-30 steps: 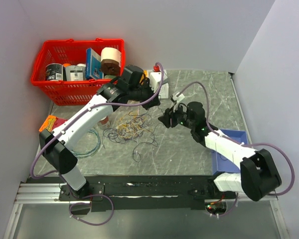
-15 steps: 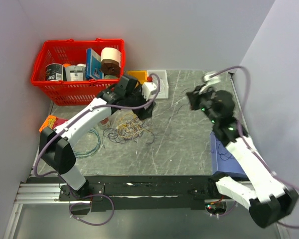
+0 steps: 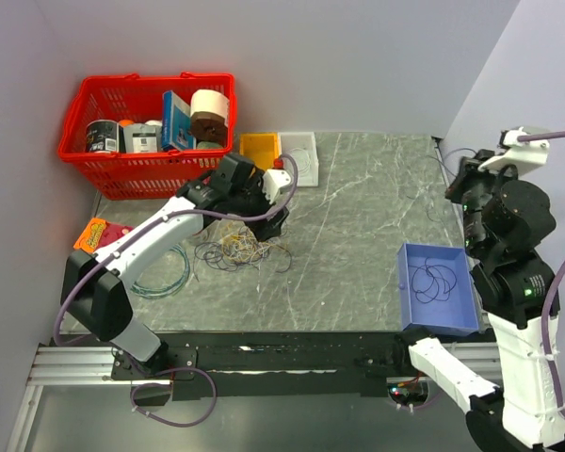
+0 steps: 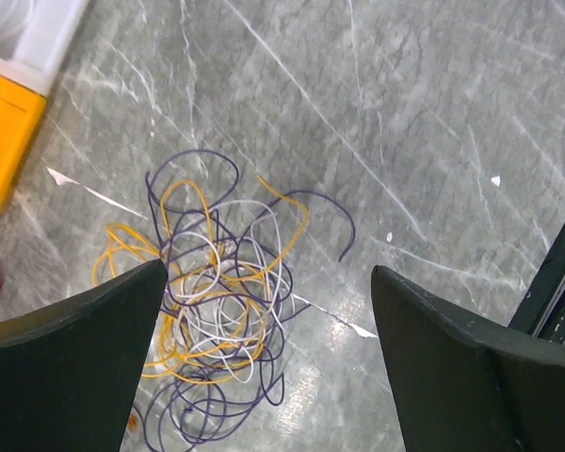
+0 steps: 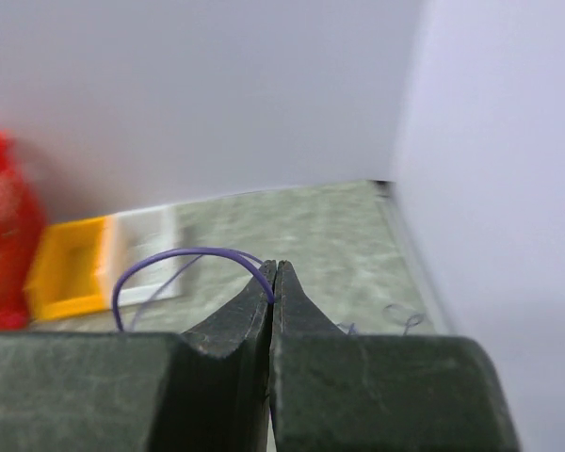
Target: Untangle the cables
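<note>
The cables (image 3: 240, 247) lie as a tangled heap of purple, yellow-orange and pale wires left of the table's middle. In the left wrist view the heap (image 4: 217, 320) sits below and between the fingers. My left gripper (image 3: 269, 220) (image 4: 268, 273) hangs just above the heap's right side, open, with nothing in it. My right gripper (image 3: 460, 192) (image 5: 274, 282) is raised high at the far right, shut on a thin purple cable (image 5: 174, 256) that arcs out to the left of the tips. Another dark cable (image 3: 433, 281) lies coiled in the blue tray (image 3: 452, 318).
A red basket (image 3: 92, 158) of goods stands at the back left. Yellow (image 3: 261, 149) and white (image 3: 302, 153) bins sit behind the heap. A teal coil (image 3: 166, 269) and an orange packet (image 3: 98, 232) lie at the left. The wall is close on the right.
My right arm swung from the table's middle up to the far right, shut on a purple cable drawn out of the heap. My left gripper opened and stays over the heap.
</note>
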You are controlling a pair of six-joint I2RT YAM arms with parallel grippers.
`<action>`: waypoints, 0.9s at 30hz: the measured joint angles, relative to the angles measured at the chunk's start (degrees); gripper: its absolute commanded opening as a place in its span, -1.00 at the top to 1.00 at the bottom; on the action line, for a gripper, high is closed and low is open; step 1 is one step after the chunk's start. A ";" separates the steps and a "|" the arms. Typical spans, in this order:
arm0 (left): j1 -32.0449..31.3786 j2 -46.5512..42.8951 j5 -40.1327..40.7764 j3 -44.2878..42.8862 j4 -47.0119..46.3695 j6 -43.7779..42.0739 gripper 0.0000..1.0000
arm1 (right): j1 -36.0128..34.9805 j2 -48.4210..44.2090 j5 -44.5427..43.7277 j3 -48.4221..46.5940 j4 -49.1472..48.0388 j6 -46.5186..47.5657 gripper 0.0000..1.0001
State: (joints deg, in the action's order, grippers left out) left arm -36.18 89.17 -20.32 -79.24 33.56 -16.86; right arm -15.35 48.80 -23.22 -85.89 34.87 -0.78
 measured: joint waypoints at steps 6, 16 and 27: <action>0.15 -1.33 0.37 6.60 -2.97 0.00 -0.93 | 2.89 -1.16 -9.99 -0.02 4.81 3.10 1.00; 1.44 -1.42 0.70 13.33 -6.21 -0.04 -0.93 | 4.79 -5.55 -18.53 6.40 9.31 4.24 1.00; 2.14 -3.37 0.26 13.70 -7.67 -0.24 -0.93 | 25.11 -8.02 -9.20 23.52 11.02 -2.60 1.00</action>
State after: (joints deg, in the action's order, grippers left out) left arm -34.04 85.80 -20.05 -65.54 25.89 -17.10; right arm 9.76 40.77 -32.42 -62.37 45.89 -3.38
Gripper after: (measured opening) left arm 0.963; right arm 0.010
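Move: The right hand holds a purple cable; the blue bin lies about 8 cm back, 8 cm to its right and 45 cm below. For the open left hand, the cable tangle is some 3 cm back, 6 cm left and 18 cm below; at table height too, the yellow tray sits about 22 cm ahead and 2 cm right of that hand, the teal coil roughly 25 cm left and 7 cm back. Right hand lowers its held cable about 17 cm, swinging right towards the bin; open left hand sinks 5. ##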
